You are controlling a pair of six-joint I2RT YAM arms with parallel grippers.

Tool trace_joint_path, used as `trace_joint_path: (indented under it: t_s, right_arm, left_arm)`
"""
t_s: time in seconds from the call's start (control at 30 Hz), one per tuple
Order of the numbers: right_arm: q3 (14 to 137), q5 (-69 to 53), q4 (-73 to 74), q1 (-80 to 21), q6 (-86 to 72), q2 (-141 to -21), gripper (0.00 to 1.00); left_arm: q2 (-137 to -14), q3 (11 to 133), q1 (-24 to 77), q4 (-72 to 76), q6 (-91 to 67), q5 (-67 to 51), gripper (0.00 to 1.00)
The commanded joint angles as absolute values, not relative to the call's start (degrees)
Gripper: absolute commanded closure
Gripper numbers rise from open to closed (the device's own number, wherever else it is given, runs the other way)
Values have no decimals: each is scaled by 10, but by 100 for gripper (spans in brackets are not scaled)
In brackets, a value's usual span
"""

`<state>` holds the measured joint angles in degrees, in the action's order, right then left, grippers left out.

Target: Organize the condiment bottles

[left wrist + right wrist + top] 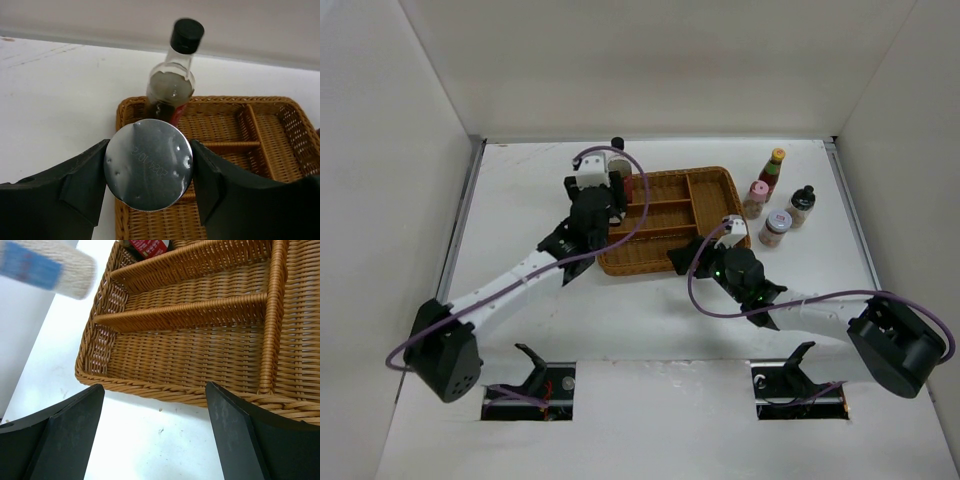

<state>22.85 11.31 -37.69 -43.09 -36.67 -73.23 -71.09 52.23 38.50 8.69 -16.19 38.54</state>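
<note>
My left gripper (149, 172) is shut on a jar (149, 171) whose round silver end faces the wrist camera, held over the left rim of the wicker tray (225, 99). The right wrist view shows this jar (47, 267) as a blurred blue and beige shape. A clear black-capped bottle (175, 75) stands upright in the tray's far left corner just beyond it. My right gripper (155, 430) is open and empty, low over the table at the tray's (190, 350) near edge. In the top view, several bottles stand right of the tray: orange-capped red sauce (772, 170), pink-capped (756, 198), lavender-lidded (776, 226), dark black-capped (802, 205).
The tray (695, 215) has long slots and a side compartment with woven dividers. White walls close in the table on three sides. The left arm (520, 275) reaches diagonally to the tray's left end; the right arm (790, 305) lies along its near side.
</note>
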Motion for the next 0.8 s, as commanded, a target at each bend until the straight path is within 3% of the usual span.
trace_joint_path:
  t_s: [0.0, 0.33, 0.53, 0.77]
  right_arm:
    - [246, 110, -401, -428, -361, -724, 11]
    - [246, 105, -396, -428, -360, -715, 11]
    - [244, 111, -395, -428, -358, -711, 10]
    - [247, 117, -384, -428, -344, -694, 9]
  left_arm:
    - [-758, 567, 390, 169, -145, 368, 67]
    - [-856, 549, 375, 222, -143, 349, 62]
    - [-867, 496, 384, 241, -163, 359, 33]
    - [-800, 461, 388, 245, -176, 359, 11]
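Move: The left hand already holds the white-capped jar; its spot, the left end of the basket's middle compartment, lies about 4 cm ahead, 3 cm right and some 15 cm below. The tall black-capped bottle stands 7 cm beyond that spot, and the basket's left rim runs about 4 cm to its left. The near compartment, empty, is some 7 cm nearer than the spot. From the right hand, the spot is roughly 9 cm ahead and 16 cm left, a little lower. Down about 10 cm, easing some 3 cm forward and 3 cm to the right with the fingers tipping slightly lower, the left hand lowers the held jar into the left end of the basket's middle compartment, just on the near side of the bottle. Near the bottom its fingers open wide to let go of the jar, and the hand begins to draw back by about a centimetre. ##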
